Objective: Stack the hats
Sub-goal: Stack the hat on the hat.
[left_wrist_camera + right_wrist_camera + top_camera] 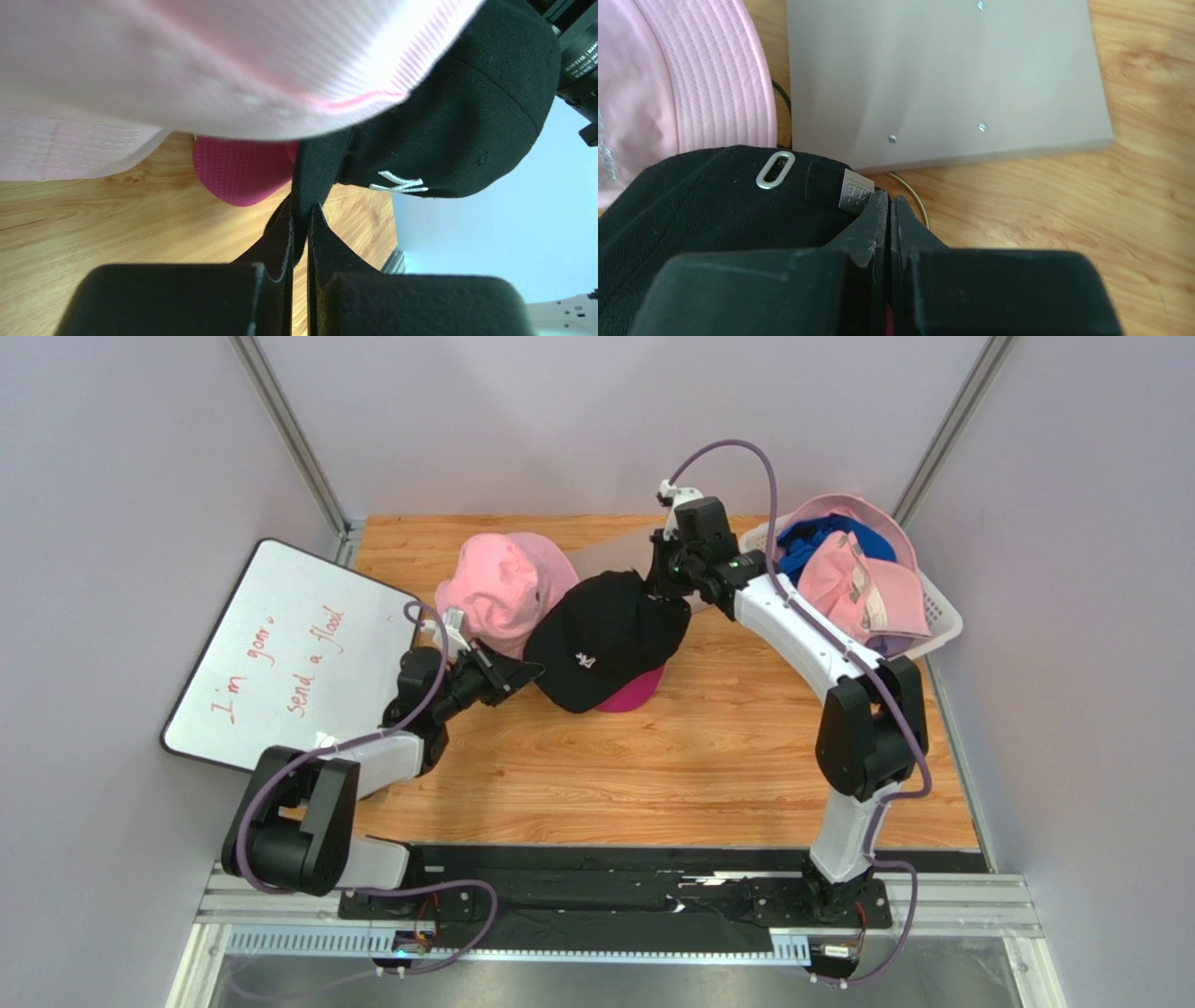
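A black baseball cap (610,633) with a white logo hangs between both grippers, over a magenta cap (634,695) on the wooden table. My left gripper (525,674) is shut on the black cap's brim (309,175); its crown (449,119) and the magenta cap (242,171) show beyond. My right gripper (657,588) is shut at the black cap's rear edge (738,210), beside its strap tag (856,190). A pink bucket hat (498,588) sits just left of the black cap and fills the top of the left wrist view (210,70); its brim shows in the right wrist view (710,77).
A white mesh basket (943,623) at the back right holds blue (814,543) and pink hats (859,588). A whiteboard (288,651) lies at the left. A grey flat plate (948,77) with a gold wire (917,203) lies behind the black cap.
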You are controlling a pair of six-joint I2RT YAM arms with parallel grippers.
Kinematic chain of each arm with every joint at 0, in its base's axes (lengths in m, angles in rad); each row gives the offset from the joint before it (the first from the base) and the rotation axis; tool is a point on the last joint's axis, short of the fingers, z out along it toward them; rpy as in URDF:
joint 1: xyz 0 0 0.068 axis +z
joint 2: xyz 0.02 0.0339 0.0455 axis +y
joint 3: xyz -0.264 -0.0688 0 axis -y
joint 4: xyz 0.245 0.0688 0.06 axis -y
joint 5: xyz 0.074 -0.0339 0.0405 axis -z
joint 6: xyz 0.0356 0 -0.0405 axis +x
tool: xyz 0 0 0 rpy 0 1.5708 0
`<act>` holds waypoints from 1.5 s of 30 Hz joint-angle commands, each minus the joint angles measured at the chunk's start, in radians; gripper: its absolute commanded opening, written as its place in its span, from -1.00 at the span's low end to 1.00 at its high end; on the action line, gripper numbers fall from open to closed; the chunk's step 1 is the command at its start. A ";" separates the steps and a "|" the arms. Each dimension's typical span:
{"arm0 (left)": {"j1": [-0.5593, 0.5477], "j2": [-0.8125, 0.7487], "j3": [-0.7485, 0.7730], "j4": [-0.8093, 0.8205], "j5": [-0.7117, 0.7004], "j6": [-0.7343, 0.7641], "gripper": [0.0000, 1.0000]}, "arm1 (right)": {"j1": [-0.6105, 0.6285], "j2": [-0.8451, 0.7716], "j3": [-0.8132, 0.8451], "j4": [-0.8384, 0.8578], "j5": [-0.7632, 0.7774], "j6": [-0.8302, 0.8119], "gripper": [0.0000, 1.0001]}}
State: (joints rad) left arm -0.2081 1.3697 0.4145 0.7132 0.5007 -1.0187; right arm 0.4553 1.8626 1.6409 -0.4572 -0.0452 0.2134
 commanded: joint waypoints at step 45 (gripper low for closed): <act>-0.152 0.054 0.305 -0.652 -0.110 0.362 -1.00 | -0.204 -0.468 -0.335 -0.277 0.019 -0.040 0.17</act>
State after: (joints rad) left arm -0.3527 1.4204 0.7303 0.1913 0.4435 -0.7181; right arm 0.2832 1.5291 1.3140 -0.6849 0.0021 0.2077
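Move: The black cap hangs between my hands: my left pinches its brim edge, my right the strap end at its back. The magenta cap on its gold stand, where it is to go, lies about 13 cm right of my left hand, 1 cm ahead and 4 cm lower. The pink hat stands 12 cm ahead and 6 cm left of that hand, about level. From my right hand the magenta cap is some 10 cm back, 6 cm left and 8 cm lower; the grey box lies about 11 cm ahead, 5 cm left and 20 cm down. My right hand draws the black cap's back rightward and back, then down some 11 cm over the magenta cap, tipping its fingers about 20 degrees steeper. It then opens about halfway and climbs 9 cm, letting go. My left hand keeps its pinch on the brim, follows about 4 cm right and rolls its left side up 15 to 20 degrees. ##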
